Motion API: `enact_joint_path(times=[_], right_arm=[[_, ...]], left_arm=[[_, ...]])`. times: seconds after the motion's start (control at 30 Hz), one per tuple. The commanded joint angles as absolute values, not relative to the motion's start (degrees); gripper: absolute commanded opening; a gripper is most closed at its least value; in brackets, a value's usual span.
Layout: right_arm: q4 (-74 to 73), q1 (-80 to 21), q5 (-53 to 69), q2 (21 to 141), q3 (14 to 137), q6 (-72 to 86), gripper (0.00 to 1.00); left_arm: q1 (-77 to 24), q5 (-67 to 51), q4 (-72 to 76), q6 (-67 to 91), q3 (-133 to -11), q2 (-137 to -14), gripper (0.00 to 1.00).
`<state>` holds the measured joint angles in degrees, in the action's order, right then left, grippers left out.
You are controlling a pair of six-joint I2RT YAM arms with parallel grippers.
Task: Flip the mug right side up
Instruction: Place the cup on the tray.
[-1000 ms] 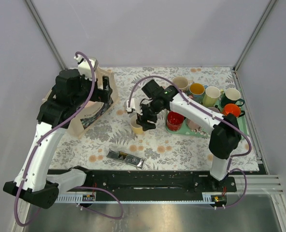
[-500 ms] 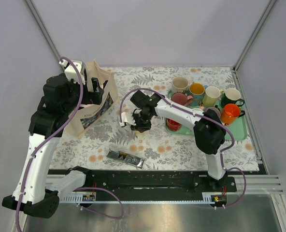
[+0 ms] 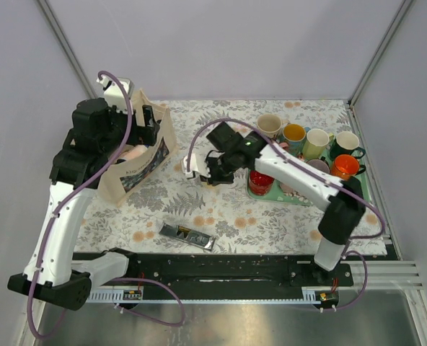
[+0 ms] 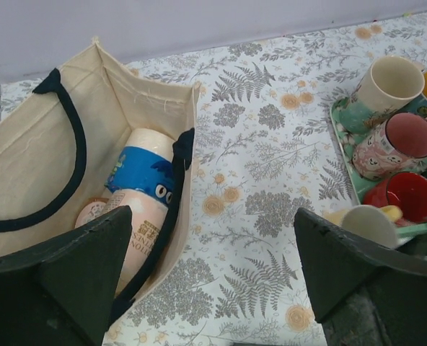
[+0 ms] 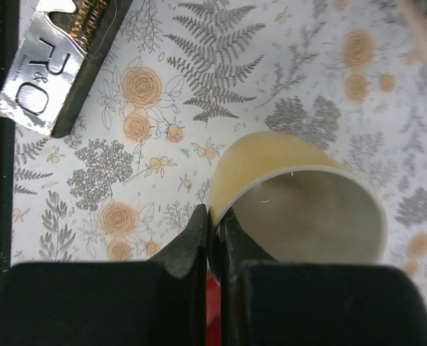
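A cream-yellow mug (image 5: 300, 194) hangs in my right gripper (image 5: 217, 223), which is shut on its rim, one finger inside and one outside the wall. The mug's mouth faces the wrist camera, tilted, above the floral cloth. In the left wrist view the mug (image 4: 368, 223) shows at the right edge with its mouth open towards the camera. In the top view my right gripper (image 3: 213, 175) covers most of the mug. My left gripper (image 4: 213, 288) is open wide and empty, high over the tote bag's edge (image 3: 145, 126).
A canvas tote bag (image 3: 138, 162) at the left holds a pink and blue bottle (image 4: 145, 187). A green tray (image 3: 365, 189) at the right carries several upright mugs, with a red mug (image 3: 260, 180) nearest. A silver and black packet (image 3: 188, 236) lies near the front.
My right gripper swung left with the mug, then came back right and up, and the mug has left the cloth. My left arm shifted over the bag.
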<state>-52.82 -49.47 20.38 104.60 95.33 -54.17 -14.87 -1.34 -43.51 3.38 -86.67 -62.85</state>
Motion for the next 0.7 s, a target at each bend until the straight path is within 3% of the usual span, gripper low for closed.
enact_joint_path(times=[0.0, 0.23, 0.47, 0.67], right_arm=[[-56.42, -46.76, 22.59, 90.9, 100.29, -51.16, 0.0], [-62.56, -35.7, 16.62, 73.33, 91.16, -47.46, 0.0], [-73.74, -14.1, 10.55, 58.2, 79.65, -52.81, 0.0], [-70.41, 4.9, 11.42, 56.68, 70.14, -55.98, 0.0]], left_arm=[[-14.59, -3.34, -38.33, 2.72, -89.83, -65.03, 0.96], [-14.59, -9.83, -34.72, 5.8, -92.46, -69.6, 0.93], [-14.59, -13.0, -34.28, 6.24, -94.22, -71.72, 0.92], [-14.59, -18.36, -35.16, 5.36, -93.17, -71.11, 0.92]])
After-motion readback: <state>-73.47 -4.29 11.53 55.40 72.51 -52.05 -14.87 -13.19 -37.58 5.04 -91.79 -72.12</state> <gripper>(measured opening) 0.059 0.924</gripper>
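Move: The right hand already holds the yellow mug, lifted clear of the bare table. Its likely place, the free front-right part of the tray, lies about 37 cm to the right, 4 cm back and 14 cm below. About 10 cm below the hand stand the purple mug (31 cm right, 4 cm ahead), the orange mug (40 cm right, 5 cm ahead) and the red mug (15 cm right, 1 cm ahead). From the left hand that free part is roughly 48 cm right, 12 cm back and 36 cm below. Still pinching the yellow mug by its wall, the right hand sweeps some 33 cm right towards the front-right of the tray, climbing about 15 cm early on, then sinking 7 and easing slightly back, while the wrist turns about 50 degrees clockwise. The empty left hand, fingers wide, drifts about 4 cm forward and 5 cm right, away from the cloth bin. ##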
